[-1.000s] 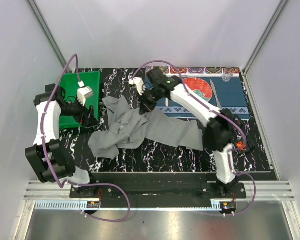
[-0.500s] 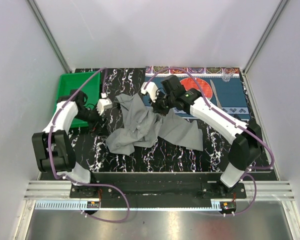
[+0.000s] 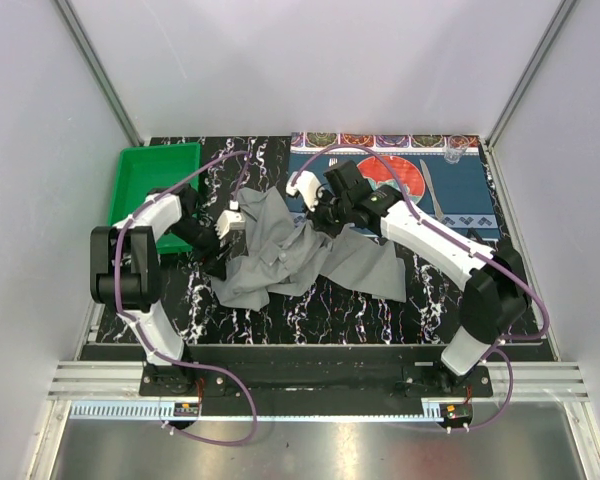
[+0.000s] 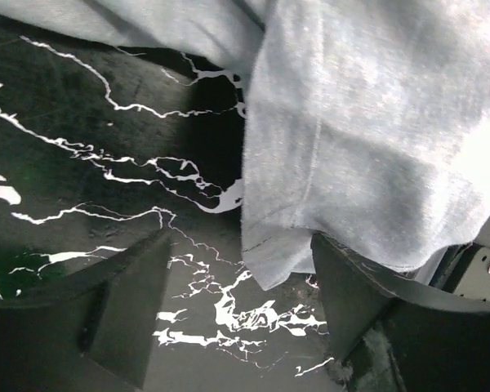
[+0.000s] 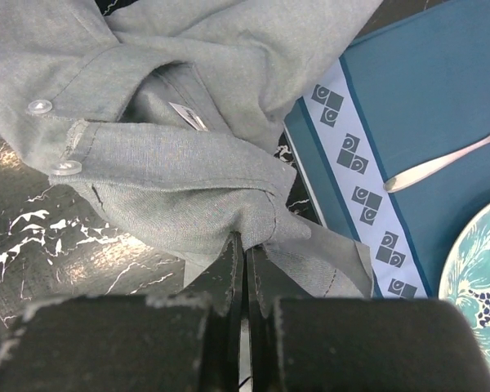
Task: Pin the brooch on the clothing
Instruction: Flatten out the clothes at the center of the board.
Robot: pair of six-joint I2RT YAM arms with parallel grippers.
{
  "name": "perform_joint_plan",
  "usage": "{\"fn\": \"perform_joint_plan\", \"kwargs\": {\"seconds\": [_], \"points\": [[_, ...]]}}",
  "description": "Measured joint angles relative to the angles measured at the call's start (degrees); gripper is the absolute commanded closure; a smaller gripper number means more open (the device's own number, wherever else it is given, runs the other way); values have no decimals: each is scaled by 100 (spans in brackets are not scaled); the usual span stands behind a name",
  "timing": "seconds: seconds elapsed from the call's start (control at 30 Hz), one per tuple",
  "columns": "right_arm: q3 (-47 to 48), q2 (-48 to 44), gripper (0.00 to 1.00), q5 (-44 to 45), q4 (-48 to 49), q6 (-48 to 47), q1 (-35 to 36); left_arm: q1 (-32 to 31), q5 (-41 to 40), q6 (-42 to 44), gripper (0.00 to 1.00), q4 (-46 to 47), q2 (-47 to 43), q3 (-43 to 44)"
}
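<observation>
The clothing (image 3: 280, 250), a grey button-up shirt, lies crumpled mid-table. My right gripper (image 3: 323, 218) is shut on a fold of it; in the right wrist view the fingertips (image 5: 245, 245) pinch the grey fabric (image 5: 188, 163) near two pale buttons (image 5: 65, 167). My left gripper (image 3: 223, 243) is at the shirt's left edge. It stands open in the left wrist view (image 4: 241, 318), and a hem corner of the shirt (image 4: 294, 237) hangs just beyond the dark fingers (image 4: 359, 302), over the black marbled table. The brooch is out of view.
A green tray (image 3: 150, 172) sits at the far left. A blue patterned placemat (image 3: 450, 185) at the back right carries a red plate (image 3: 395, 172) and cutlery (image 5: 449, 159). White side walls close in the table.
My left arm has swung from over the green tray rightward to the shirt's left edge. The right gripper has dragged its pinched fold to the right, bunching the shirt.
</observation>
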Motion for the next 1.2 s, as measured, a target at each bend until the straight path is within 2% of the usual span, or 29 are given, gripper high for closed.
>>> {"fn": "perform_joint_plan", "kwargs": {"seconds": [0.03, 0.13, 0.17, 0.3, 0.43, 0.53, 0.67, 0.83, 1.0, 1.1, 1.2], "points": [[0, 0, 100, 22, 24, 24, -2, 0, 11, 83, 59, -85, 0, -2], [4, 0, 100, 136, 90, 118, -2, 0, 70, 249, 96, -229, -4, -2], [20, 0, 100, 192, 92, 155, -4, 7, 107, 249, 100, -280, -4, 4], [251, 0, 100, 498, 61, 295, -26, 192, 433, 129, 100, -750, -35, 424], [994, -4, 100, 901, 11, 442, -142, 584, 901, -162, 100, -1113, -365, 1624], [1639, -28, 100, 1220, 83, 457, -221, 782, 1126, -553, 100, -1036, -968, 2308], [2400, -81, 100, 1620, 111, 422, -243, 800, 1252, -1506, 100, -435, -2098, 2500], [3338, -212, 100, 1899, 98, 302, -240, 793, 979, -3097, 100, 1036, -3753, 2387], [4649, -365, 100, 1519, -153, 179, -181, 793, 525, -4085, 100, 2068, -5005, 2524], [5517, -470, 100, 1309, -435, 136, 190, 793, 280, -4352, 100, 2391, -5506, 2669], [6581, -492, 100, 1338, -726, 7, 999, 793, 24, -4564, 100, 2616, -5851, 3021]]}}
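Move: The clothing's loose left-hand corner lies just under the left hand's open fingers, about 1 cm back and 1 cm below; the green tray's middle is some 17 cm to the left and 18 cm ahead. The right hand already grips the raised cloth, with the board's centre roughly 14 cm straight below it; at that same depth, the fork lies about 13 cm ahead and 2 cm right, the plate 14 cm ahead and 16 cm right. Left pinches the corner, then both hands hoist the clothing some 50 cm, fingers tipping upward, finally drawing back. ##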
